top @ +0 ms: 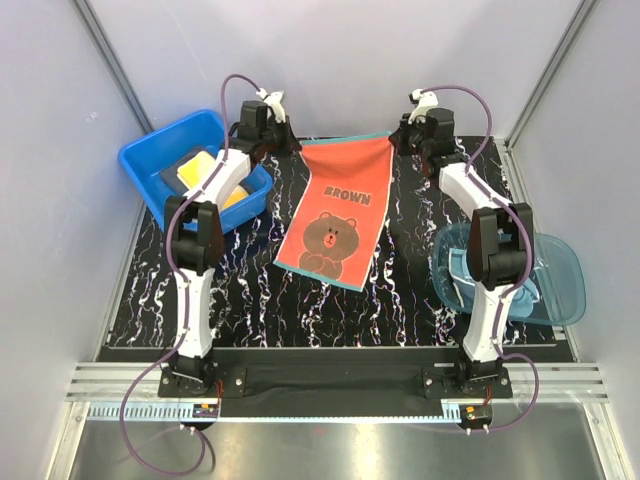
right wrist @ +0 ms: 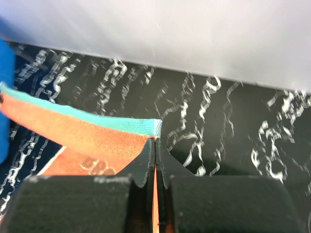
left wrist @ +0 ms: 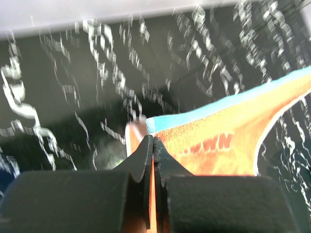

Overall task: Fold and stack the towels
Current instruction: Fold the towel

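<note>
An orange towel [top: 340,213] with a teal edge, a bear picture and the word BROWN hangs stretched between both grippers at the far side of the table, its lower end resting on the marbled top. My left gripper [top: 284,143] is shut on its far left corner, orange cloth [left wrist: 228,141] pinched between the jaws [left wrist: 153,141]. My right gripper [top: 404,140] is shut on the far right corner [right wrist: 154,127]. A yellow towel [top: 197,170] lies in the blue tub. A light blue towel [top: 470,272] sits in the teal bowl.
The blue plastic tub [top: 160,150] stands at the back left, beside the left arm. The translucent teal bowl [top: 555,280] sits at the right, under the right arm's elbow. White walls close in the back and sides. The black marbled table [top: 250,290] spreads below the towel.
</note>
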Motion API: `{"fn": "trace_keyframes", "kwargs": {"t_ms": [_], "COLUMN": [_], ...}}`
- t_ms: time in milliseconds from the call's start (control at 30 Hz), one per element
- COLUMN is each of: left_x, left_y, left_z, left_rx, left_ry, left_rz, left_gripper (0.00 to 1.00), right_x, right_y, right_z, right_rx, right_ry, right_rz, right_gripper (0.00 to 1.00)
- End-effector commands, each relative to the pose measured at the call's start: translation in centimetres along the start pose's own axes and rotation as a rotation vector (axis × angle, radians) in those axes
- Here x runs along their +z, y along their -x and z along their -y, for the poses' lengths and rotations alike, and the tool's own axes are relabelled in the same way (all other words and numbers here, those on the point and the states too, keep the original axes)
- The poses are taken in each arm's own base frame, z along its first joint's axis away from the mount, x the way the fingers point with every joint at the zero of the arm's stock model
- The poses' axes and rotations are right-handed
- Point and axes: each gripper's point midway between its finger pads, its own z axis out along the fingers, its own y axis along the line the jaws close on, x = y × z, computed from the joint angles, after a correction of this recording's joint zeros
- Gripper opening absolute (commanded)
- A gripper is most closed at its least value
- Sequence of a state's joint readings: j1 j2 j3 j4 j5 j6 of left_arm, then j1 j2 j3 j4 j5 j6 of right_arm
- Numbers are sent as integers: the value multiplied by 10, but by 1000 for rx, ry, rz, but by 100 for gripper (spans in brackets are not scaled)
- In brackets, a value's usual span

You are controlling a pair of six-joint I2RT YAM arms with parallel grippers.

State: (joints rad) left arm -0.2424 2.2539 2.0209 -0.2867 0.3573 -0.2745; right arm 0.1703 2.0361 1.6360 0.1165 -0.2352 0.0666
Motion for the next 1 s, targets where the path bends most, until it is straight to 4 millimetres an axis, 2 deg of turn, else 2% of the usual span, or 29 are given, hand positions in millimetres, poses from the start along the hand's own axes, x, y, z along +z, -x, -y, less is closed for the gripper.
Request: {"fn": "trace_keyframes", "kwargs": {"t_ms": [0, 33, 100, 133, 167, 200, 233, 267, 300, 333, 367, 400, 433, 467, 567, 600, 633, 700, 733, 800, 833, 867, 933, 967], "left_x": [-29, -27, -31, -30, -32, -39, -41, -43, -46, -55, -55, -58, -67, -68, -80, -81, -83, -91, -93, -102, -105, -111, -116, -122], "left_y": [76, 68, 65, 54, 52, 52, 48, 37, 33, 35, 18, 13, 14, -1, -12, -26, -30, -34, -44, -49, -59, -58, -75, -74], "left_z": [40, 39, 42, 39, 41, 45, 44, 41, 41, 46, 41, 41, 44, 38, 40, 36, 37, 40, 37, 38, 36, 39, 37, 40], "left_rx": [165, 167, 182, 174, 174, 182, 181, 175, 181, 190, 180, 185, 189, 180, 174, 165, 164, 170, 165, 166, 157, 158, 144, 148], "left_ry": [-128, -133, -147, -148, -154, -159, -155, -152, -151, -153, -145, -143, -143, -128, -124, -121, -124, -125, -118, -110, -105, -103, -100, -100], "left_rz": [239, 224, 215, 190, 182, 182, 174, 147, 141, 146, 111, 104, 111, 79, 58, 30, 22, 20, 1, -13, -33, -26, -53, -47], "left_gripper": [0, 0, 0, 0, 0, 0, 0, 0, 0, 0, 0, 0, 0, 0, 0, 0, 0, 0, 0, 0, 0, 0, 0, 0], "right_x": [-13, -16, -28, -32, -36, -45, -50, -55, -64, -68, -72, -79, -84, -90, -101, -105, -108, -112, -115, -124, -128, -134, -143, -149], "right_y": [45, 29, 31, 17, 13, 17, 2, -1, 4, -11, -15, -13, -28, -26, -50, -51, -65, -74, -87, -99, -103, -100, -112, -117], "right_z": [-29, -29, -33, -30, -32, -34, -32, -32, -36, -37, -39, -44, -46, -51, -65, -70, -80, -87, -100, -108, -115, -119, -122, -122], "right_rx": [-64, -44, -16, -2, 13, 16, 31, 45, 46, 59, 68, 84, 100, 114, 148, 149, 153, 142, 132, 120, 117, 118, 124, 132], "right_ry": [130, 131, 130, 122, 118, 115, 104, 98, 105, 107, 112, 118, 121, 130, 152, 159, 173, 166, 177, 172, 181, 179, 173, 160], "right_rz": [132, 101, 115, 100, 97, 104, 70, 64, 74, 42, 30, 29, -9, -8, -57, -60, -99, -131, -174, -198, -208, -197, -224, -232], "right_gripper": [0, 0, 0, 0, 0, 0, 0, 0, 0, 0, 0, 0, 0, 0, 0, 0, 0, 0, 0, 0, 0, 0, 0, 0]}}
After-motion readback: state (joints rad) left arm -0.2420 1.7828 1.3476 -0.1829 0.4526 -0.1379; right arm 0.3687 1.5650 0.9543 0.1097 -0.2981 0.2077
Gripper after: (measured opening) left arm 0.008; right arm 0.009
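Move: The towel's near left corner lies flat on the table, some 25 cm back of the left hand, 6 cm to its left and 14 cm below. The near right corner is about 33 cm back, 7 cm left and 17 cm below the right hand. The blue bin's middle is level with the left hand, 28 cm to its left; the clear basket sits about 27 cm right and 26 cm back of the right hand. Still pinching the towel's two far corners, both shut grippers carry that edge back through the air towards the near edge. The right hand leads, about 20 cm back, also sinking and, late on, drifting left some 7 cm each, its fingers tipping down about 15 degrees; the left hand lifts 2 cm first, then draws back almost level. ##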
